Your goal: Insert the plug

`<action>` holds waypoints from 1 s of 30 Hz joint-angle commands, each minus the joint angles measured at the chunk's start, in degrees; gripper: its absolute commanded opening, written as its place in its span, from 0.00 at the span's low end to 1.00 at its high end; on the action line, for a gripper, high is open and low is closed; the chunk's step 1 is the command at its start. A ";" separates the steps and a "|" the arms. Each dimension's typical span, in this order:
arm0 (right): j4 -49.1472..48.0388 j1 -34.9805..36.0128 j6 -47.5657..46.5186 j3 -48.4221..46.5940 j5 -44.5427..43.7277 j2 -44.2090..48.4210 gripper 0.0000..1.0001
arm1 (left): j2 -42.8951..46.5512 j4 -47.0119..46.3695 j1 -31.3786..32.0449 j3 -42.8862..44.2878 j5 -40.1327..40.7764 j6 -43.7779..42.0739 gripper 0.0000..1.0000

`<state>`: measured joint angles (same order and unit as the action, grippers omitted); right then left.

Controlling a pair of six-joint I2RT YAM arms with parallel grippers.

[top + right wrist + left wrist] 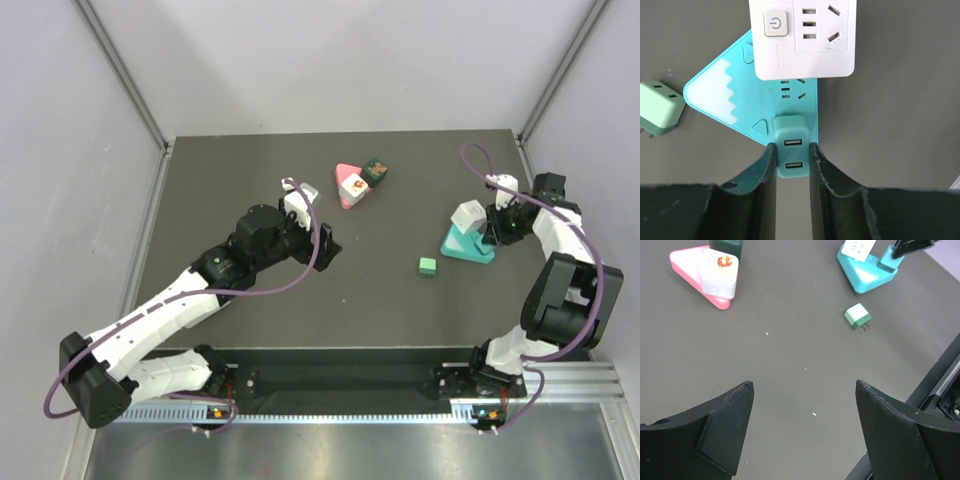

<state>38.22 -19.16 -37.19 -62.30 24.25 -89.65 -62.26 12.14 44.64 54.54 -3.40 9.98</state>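
My right gripper [791, 147] is shut on a teal plug [791, 131] with two USB ports, one finger on each side. The plug stands at the near corner of a teal triangular power strip [740, 107]; its pins are hidden, so I cannot tell how deep it sits. A white adapter [805, 37] with a power button stands on the same strip. From above, the right gripper [492, 228] is at the strip's [462, 247] right side. My left gripper [804, 385] hangs open over bare table, holding nothing.
A light green plug [428, 266] lies loose on the table left of the teal strip. A pink triangular strip [350, 190] at the back carries a white plug [720, 272], with a dark green block [376, 171] beside it. Grey walls enclose the table.
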 commanded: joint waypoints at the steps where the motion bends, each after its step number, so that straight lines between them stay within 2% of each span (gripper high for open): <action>1: 3.36 0.44 0.19 5.70 -2.63 -6.15 0.00 | 2.93 -1.95 0.44 0.83 0.41 -0.66 0.87; 10: 4.76 2.54 1.15 4.57 -3.41 -8.53 0.00 | 4.78 -1.68 0.53 0.83 1.29 -0.84 0.87; 12: 5.20 2.81 2.12 4.12 -5.78 -6.87 0.14 | 4.95 -1.68 0.53 0.83 1.20 -0.84 0.88; 13: 5.38 2.81 2.56 3.42 -6.58 -6.16 0.24 | 5.04 -1.68 0.53 0.83 1.03 -0.75 0.88; 14: 5.72 2.81 3.00 2.89 -7.37 -5.55 0.44 | 5.04 -1.68 0.53 0.91 0.94 -0.66 0.88; 16: 8.52 2.90 3.88 -0.08 -8.87 -4.05 0.54 | 5.04 -1.68 0.53 0.91 0.94 -0.66 0.87; 18: 10.99 2.90 4.49 -3.85 -8.52 -2.74 0.75 | 5.04 -1.33 0.62 1.09 1.37 -0.66 0.88; 19: 12.05 2.90 4.76 -4.84 -8.17 -2.03 0.99 | 5.04 -1.24 0.62 1.18 1.46 -0.75 0.88; 24: 14.07 3.60 6.33 -11.25 -6.58 2.45 1.00 | 4.87 -0.81 0.62 2.93 2.08 -0.92 0.88; 26: 15.65 4.39 7.39 -13.80 -8.77 3.51 1.00 | 4.78 -0.10 0.62 3.37 2.96 -1.45 0.88; 30: 18.38 7.28 15.11 -18.63 -18.59 6.23 1.00 | 4.17 0.69 0.53 4.16 11.38 0.12 0.89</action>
<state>52.95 -14.15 -28.21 -76.38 12.97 -87.05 -58.37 13.26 45.08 55.77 1.56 9.47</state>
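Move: My right hand still holds the teal plug on the near right corner of the blue power strip, whose middle is level ahead, about 5 cm to the left and 3 cm below. The white adapter stands some 5 cm ahead and 5 cm left at about hand height; the green plug lies roughly 7 cm back, 15 cm left and 4 cm lower. From my left hand the teal plug is about 37 cm right, 7 cm ahead and 18 cm below. I keep my grip on the teal plug and press it about 1 cm forward and as much left, then open my right fingers wide and let go of it. The right hand dips back about 4 cm and down 2 to 3 cm, tipping steeper, before swinging forward again and rising some 9 cm off the strip as it tilts back. My left hand, empty, rises about 3 cm and drifts slightly left. ##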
